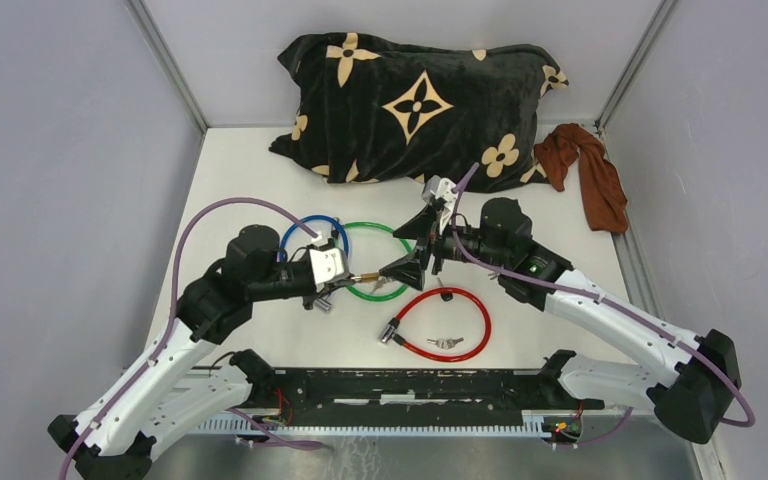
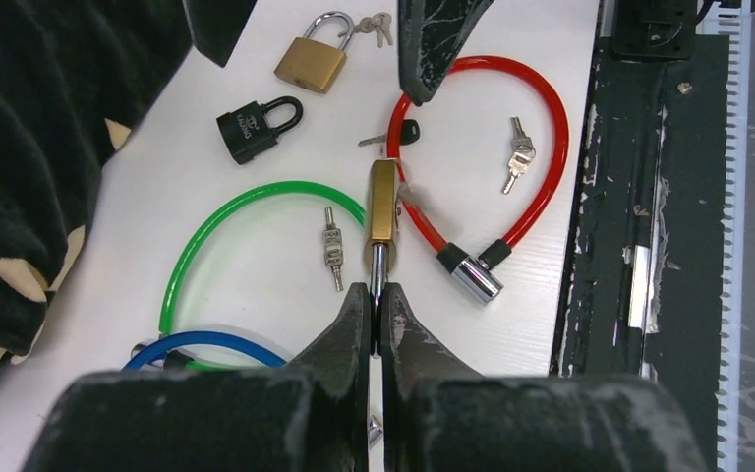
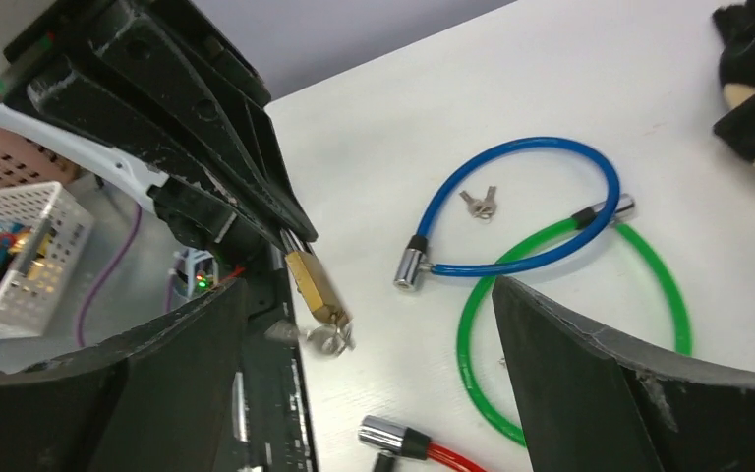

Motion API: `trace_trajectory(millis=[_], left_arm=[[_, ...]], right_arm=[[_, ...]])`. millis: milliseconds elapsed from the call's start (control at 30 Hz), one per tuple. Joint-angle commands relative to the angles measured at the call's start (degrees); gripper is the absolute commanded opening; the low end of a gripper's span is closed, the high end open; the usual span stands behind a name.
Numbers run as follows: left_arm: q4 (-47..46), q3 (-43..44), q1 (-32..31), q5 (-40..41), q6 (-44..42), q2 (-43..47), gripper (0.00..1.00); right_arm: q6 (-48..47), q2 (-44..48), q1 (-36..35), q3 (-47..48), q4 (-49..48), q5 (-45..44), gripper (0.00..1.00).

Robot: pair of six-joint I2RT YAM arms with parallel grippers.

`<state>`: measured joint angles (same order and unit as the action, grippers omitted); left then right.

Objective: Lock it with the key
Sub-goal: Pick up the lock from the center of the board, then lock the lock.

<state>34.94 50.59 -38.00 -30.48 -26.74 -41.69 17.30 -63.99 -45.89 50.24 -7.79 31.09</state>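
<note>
My left gripper (image 2: 377, 295) is shut on the steel shackle of a brass padlock (image 2: 381, 202), holding it out level above the table. In the right wrist view the same padlock (image 3: 315, 285) points toward me, with a blurred silver key (image 3: 332, 337) hanging at its base. My right gripper (image 3: 374, 379) stands wide open just in front of that key, its fingers either side and nothing between them. From above, the right gripper (image 1: 412, 250) faces the left gripper (image 1: 345, 280) with the padlock (image 1: 365, 275) between them.
On the table lie a red cable lock (image 1: 440, 322) with keys, a green cable lock (image 1: 380, 258), a blue cable lock (image 3: 521, 197), a second brass padlock (image 2: 312, 61) and a black padlock (image 2: 256, 126). A dark patterned pillow (image 1: 420, 100) and a brown cloth (image 1: 590, 170) lie at the back.
</note>
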Motion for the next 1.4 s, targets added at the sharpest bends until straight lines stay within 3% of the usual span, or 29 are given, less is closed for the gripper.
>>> trace_trajectory(millis=[0, 167, 233, 400, 567, 600, 700, 800, 967, 1033, 1067, 1200, 1300, 1367], left_arm=[[-1.32, 0.37, 0.08, -2.39, -0.03, 1.23, 0.02], [-1.53, 0.64, 0.1, -5.8, 3.26, 1.21, 0.02], [-1.55, 0.65, 0.06, -7.22, 4.12, 1.33, 0.02], [-3.15, 0.9, 0.13, -7.71, 6.7, 1.21, 0.02], [-4.33, 1.0, 0.11, -9.6, 8.8, 1.2, 0.02], [-4.55, 1.07, 0.12, -9.79, 9.28, 1.2, 0.02], [-5.24, 1.5, 0.18, -10.4, 10.76, 1.41, 0.02], [-5.52, 1.62, 0.24, -11.43, 11.75, 1.46, 0.02], [-5.75, 1.61, 0.29, -12.55, 11.87, 1.36, 0.02], [-6.63, 1.73, 0.29, -12.7, 12.93, 1.21, 0.02], [-7.21, 1.71, 0.29, -12.83, 13.47, 1.3, 0.02], [-8.69, 0.32, 0.29, -12.31, 16.45, 1.53, 0.03], [-8.01, -0.58, 0.71, -12.84, 19.13, 2.28, 0.36], [-5.97, 0.32, 1.11, -12.44, 19.03, 2.57, 0.45]], right_arm=[[-12.31, 1.57, 0.27, 0.83, 1.79, 5.03, 0.98], [-6.59, 0.14, -0.98, -6.37, -13.61, 12.38, 0.96], [-5.28, -0.48, -1.5, -7.72, -19.01, 13.02, 0.87], [-7.11, -2.76, -4.14, -7.59, -20.53, 15.85, 0.69], [-5.7, -3.32, -4.63, -9.04, -23.65, 14.93, 0.26], [-5.65, -3.34, -4.65, -9.15, -23.6, 14.53, 0.26], [-6.22, -3.63, -4.64, -9.49, -22.71, 14.1, 0.43], [-6.4, -3.47, -4.63, -10.05, -22.6, 13.31, 0.47], [-4.38, -3.1, -4.65, -10.03, -24.48, 13.9, 0.3], [-3.88, -3.07, -4.58, -10.14, -24.98, 14.13, 0.16], [-3.18, -3.08, -4.64, -10.31, -25.63, 14.13, 0.02], [1.83, -1.72, -4.58, -12.1, -32.93, 14.17, 0.0], [2.49, 0.93, -3.92, -12.35, -33.94, 12.24, 0.0], [2.86, 2.94, -2.96, -12.59, -33.96, 11.8, 0.0]])
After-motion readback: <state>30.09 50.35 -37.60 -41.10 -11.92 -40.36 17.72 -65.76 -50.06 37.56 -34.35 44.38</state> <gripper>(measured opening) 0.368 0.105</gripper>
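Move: The brass lock's body is about 3 cm back, 4 cm left and 3 cm below the wide-open right gripper. From the left gripper, which still pinches its shackle, it lies roughly 4 cm to the right, 1 cm ahead and 2 cm lower. On the table some 17 cm below the right hand, the green cable loop centres about 4 cm left and 3 cm ahead, the red one about 12 cm right and 12 cm back. Bring the right gripper back about 6 cm, slightly down and left to the held lock, swinging the fingers some 20 degrees counter-clockwise, and close them on the brass body. Meanwhile draw the left hand back about 3 cm, rising and easing right, with the shackle still pinched; once the right has its grip, open the left fingers to free the shackle. ##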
